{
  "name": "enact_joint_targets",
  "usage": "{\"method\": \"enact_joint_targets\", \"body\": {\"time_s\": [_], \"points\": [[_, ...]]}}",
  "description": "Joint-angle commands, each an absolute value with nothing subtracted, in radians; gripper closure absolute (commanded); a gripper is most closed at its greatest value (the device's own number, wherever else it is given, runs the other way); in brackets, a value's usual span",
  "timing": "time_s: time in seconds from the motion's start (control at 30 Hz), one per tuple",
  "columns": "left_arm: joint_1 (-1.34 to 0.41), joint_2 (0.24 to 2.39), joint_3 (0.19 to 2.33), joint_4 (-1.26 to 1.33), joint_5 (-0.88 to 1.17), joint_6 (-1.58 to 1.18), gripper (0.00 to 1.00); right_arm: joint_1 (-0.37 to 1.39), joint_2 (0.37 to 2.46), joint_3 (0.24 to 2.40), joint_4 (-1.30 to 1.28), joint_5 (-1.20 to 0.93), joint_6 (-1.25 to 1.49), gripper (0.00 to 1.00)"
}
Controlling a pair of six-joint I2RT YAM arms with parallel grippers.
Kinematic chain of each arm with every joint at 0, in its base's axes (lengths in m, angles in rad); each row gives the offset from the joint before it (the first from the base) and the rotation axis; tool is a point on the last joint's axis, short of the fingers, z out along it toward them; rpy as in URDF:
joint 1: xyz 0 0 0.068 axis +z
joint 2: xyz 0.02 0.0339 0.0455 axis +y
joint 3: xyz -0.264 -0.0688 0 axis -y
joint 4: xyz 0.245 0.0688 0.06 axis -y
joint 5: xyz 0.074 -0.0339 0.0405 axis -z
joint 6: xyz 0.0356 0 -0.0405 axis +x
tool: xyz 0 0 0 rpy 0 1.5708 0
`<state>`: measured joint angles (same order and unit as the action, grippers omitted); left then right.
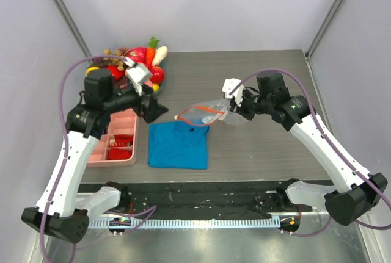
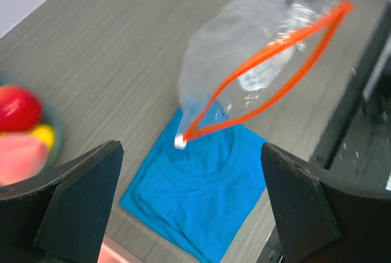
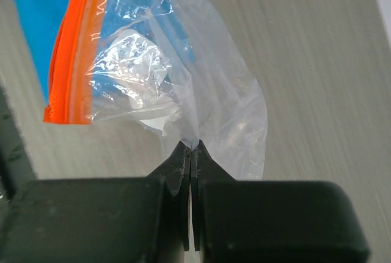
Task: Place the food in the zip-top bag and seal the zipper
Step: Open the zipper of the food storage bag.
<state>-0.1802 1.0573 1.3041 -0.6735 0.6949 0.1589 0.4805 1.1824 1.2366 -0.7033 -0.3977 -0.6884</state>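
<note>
The clear zip-top bag (image 1: 211, 113) hangs above the table with its orange-red zipper (image 1: 197, 116) open in a loop. My right gripper (image 1: 235, 109) is shut on the bag's plastic (image 3: 201, 110) and holds it up. In the left wrist view the bag (image 2: 244, 49) and its open zipper (image 2: 269, 71) hang ahead of my left gripper (image 2: 189, 208), which is open and empty above the blue cloth. In the top view the left gripper (image 1: 153, 107) sits left of the bag. The toy food (image 1: 137, 61) lies piled at the back left; part of it also shows in the left wrist view (image 2: 21, 129).
A blue folded cloth (image 1: 178, 144) lies under the bag's mouth and shows in the left wrist view (image 2: 195, 202). A pink divided tray (image 1: 125, 132) stands at the left under the left arm. Grey walls close the sides and back.
</note>
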Motion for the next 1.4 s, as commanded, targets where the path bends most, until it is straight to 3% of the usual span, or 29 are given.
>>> {"method": "enact_joint_targets", "body": {"time_s": [0.0, 0.2, 0.37, 0.47, 0.53, 0.57, 0.63, 0.67, 0.7, 0.8, 0.83, 0.9, 1.13, 1.37], "points": [[-0.395, 1.011, 1.27, -0.672, 0.548, 0.386, 0.03, 0.483, 1.16, 1.282, -0.828, -0.597, -0.753, 0.99], [-0.628, 1.054, 1.259, -0.68, 0.46, 0.475, 0.13, 0.483, 1.178, 1.316, -0.853, -0.658, -0.735, 0.99], [-0.735, 1.104, 1.235, -0.673, 0.393, 0.486, 0.13, 0.483, 1.193, 1.331, -0.868, -0.696, -0.727, 0.99], [-0.765, 1.15, 1.236, -0.658, 0.353, 0.47, 0.21, 0.483, 1.201, 1.333, -0.87, -0.696, -0.727, 0.99], [-0.773, 1.179, 1.25, -0.655, 0.348, 0.447, 0.36, 0.483, 1.204, 1.335, -0.873, -0.695, -0.735, 0.99], [-0.775, 1.189, 1.258, -0.657, 0.347, 0.411, 0.52, 0.482, 1.207, 1.335, -0.871, -0.695, -0.736, 0.99], [-0.775, 1.213, 1.276, -0.658, 0.348, 0.373, 0.72, 0.482, 1.21, 1.333, -0.858, -0.69, -0.723, 0.99], [-0.775, 1.219, 1.281, -0.664, 0.348, 0.318, 0.91, 0.483, 1.207, 1.33, -0.847, -0.681, -0.709, 0.99], [-0.775, 1.221, 1.281, -0.661, 0.344, 0.286, 0.99, 0.482, 1.201, 1.325, -0.807, -0.646, -0.686, 0.99], [-0.762, 1.221, 1.266, -0.623, 0.327, 0.095, 1.0, 0.482, 1.169, 1.287, -0.665, -0.477, -0.556, 0.58], [-0.752, 1.218, 1.261, -0.608, 0.328, 0.047, 1.0, 0.482, 1.158, 1.266, -0.626, -0.424, -0.52, 0.18], [-0.707, 1.216, 1.243, -0.557, 0.344, -0.105, 1.0, 0.474, 1.132, 1.259, -0.545, -0.3, -0.436, 0.01], [-0.614, 1.288, 1.293, -0.517, 0.152, -0.589, 1.0, 0.425, 1.109, 1.331, -0.534, -0.166, -0.206, 0.0], [-0.614, 1.388, 1.318, -0.465, 0.083, -0.896, 1.0, 0.413, 1.115, 1.287, -0.506, -0.227, 0.075, 0.04]]}}
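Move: The orange zipper of the food storage bag hangs about 14 cm right of the open left hand, 4 cm back and some 9 cm below. The blue cloth lies about 17 cm back, 5 cm right and 26 cm below that hand. The zipper lies about 13 cm left of the right hand, which already pinches the bag, 1 cm back and roughly level. Left hand sweeps some 11 cm right and down, pinches the zipper lip; right frees the bag and rises. ##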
